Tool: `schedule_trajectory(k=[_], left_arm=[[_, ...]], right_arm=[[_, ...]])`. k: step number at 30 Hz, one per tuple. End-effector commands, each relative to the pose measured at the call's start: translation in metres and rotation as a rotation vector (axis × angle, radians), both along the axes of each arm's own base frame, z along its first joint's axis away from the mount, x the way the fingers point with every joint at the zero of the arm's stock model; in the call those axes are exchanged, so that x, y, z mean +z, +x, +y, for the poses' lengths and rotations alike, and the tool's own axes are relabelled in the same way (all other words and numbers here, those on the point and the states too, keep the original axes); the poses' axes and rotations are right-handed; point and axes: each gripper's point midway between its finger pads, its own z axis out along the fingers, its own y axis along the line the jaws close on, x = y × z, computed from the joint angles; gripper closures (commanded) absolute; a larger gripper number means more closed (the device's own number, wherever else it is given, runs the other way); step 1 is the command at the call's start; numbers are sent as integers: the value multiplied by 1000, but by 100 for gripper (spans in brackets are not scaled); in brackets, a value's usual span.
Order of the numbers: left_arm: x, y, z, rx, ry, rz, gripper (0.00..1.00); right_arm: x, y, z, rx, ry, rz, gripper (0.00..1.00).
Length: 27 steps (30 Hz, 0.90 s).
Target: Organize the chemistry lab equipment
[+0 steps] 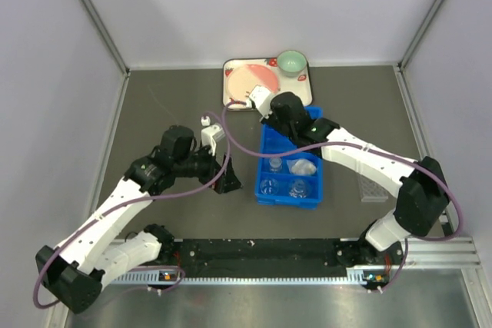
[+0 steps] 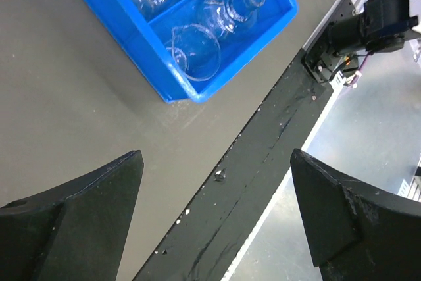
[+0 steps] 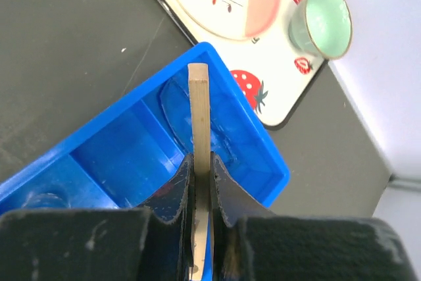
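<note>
My right gripper is shut on a thin wooden stick, which stands upright above the far compartment of the blue bin. A clear round dish lies in that compartment. In the top view this gripper hangs over the bin's far end. Clear glass beakers and a flask sit in the near compartments. My left gripper is open and empty, above the table just left of the bin; the beaker and flask show there. A clear tube rack lies to the bin's right.
A strawberry-print tray with a pink plate and a green bowl stands behind the bin. The black rail runs along the near table edge. Walls close in the table's sides and back.
</note>
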Motion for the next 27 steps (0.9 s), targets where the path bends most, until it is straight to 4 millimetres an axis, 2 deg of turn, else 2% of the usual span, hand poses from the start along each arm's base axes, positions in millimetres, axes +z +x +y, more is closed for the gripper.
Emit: schedule_trajectory(k=[1,6,10,11,15,21,27], left_arm=[[-1,-5,6,-1,-8,-39,1],[-3,-11,12,10,2,-54,1],[-3,-14,18,18,13,-68,1],[-3,-14,18,20,12,-70,1],[-2,-17,19,18,6,-70,1],[0,-18,20,22,7,-67,1],[2,-18,20,21,8,-69,1]], right_arm=[[-4,5,12,222,-134,-55,100],[-18,-5,15,390,-157,-6,100],[-32,1,-3,400,-190,38,100],[-38,-4,1,450,-179,63,100],[-54,-4,-5,480,-193,126,100],[-80,-17,-3,561,-183,252,100],[-102,-16,-1,583,-213,327,100]])
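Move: The right hand, already pinching the wooden stick, is above the far half of the blue box. The empty compartment that the stick is taken to has its middle some 2 cm back, 2 cm right and 17 cm below. Beyond it, the safety glasses lie about 5 cm ahead of the hand and 2 cm right; the glass jar is 10 cm back and 4 cm left, the plastic bag 11 cm back and 4 cm right. From the left hand the compartment is roughly 16 cm ahead, 20 cm right and 17 cm down. Down towards the empty compartment goes the right hand, about 11 cm in all: slowly at first while the wrist swings some 30 degrees counter-clockwise to lay the stick across the box, then faster, drawing back 2 cm and tipping its fingers steeper. The fingers keep their pinch. The open, empty left hand eases about 3 cm back and left, away from the box. ##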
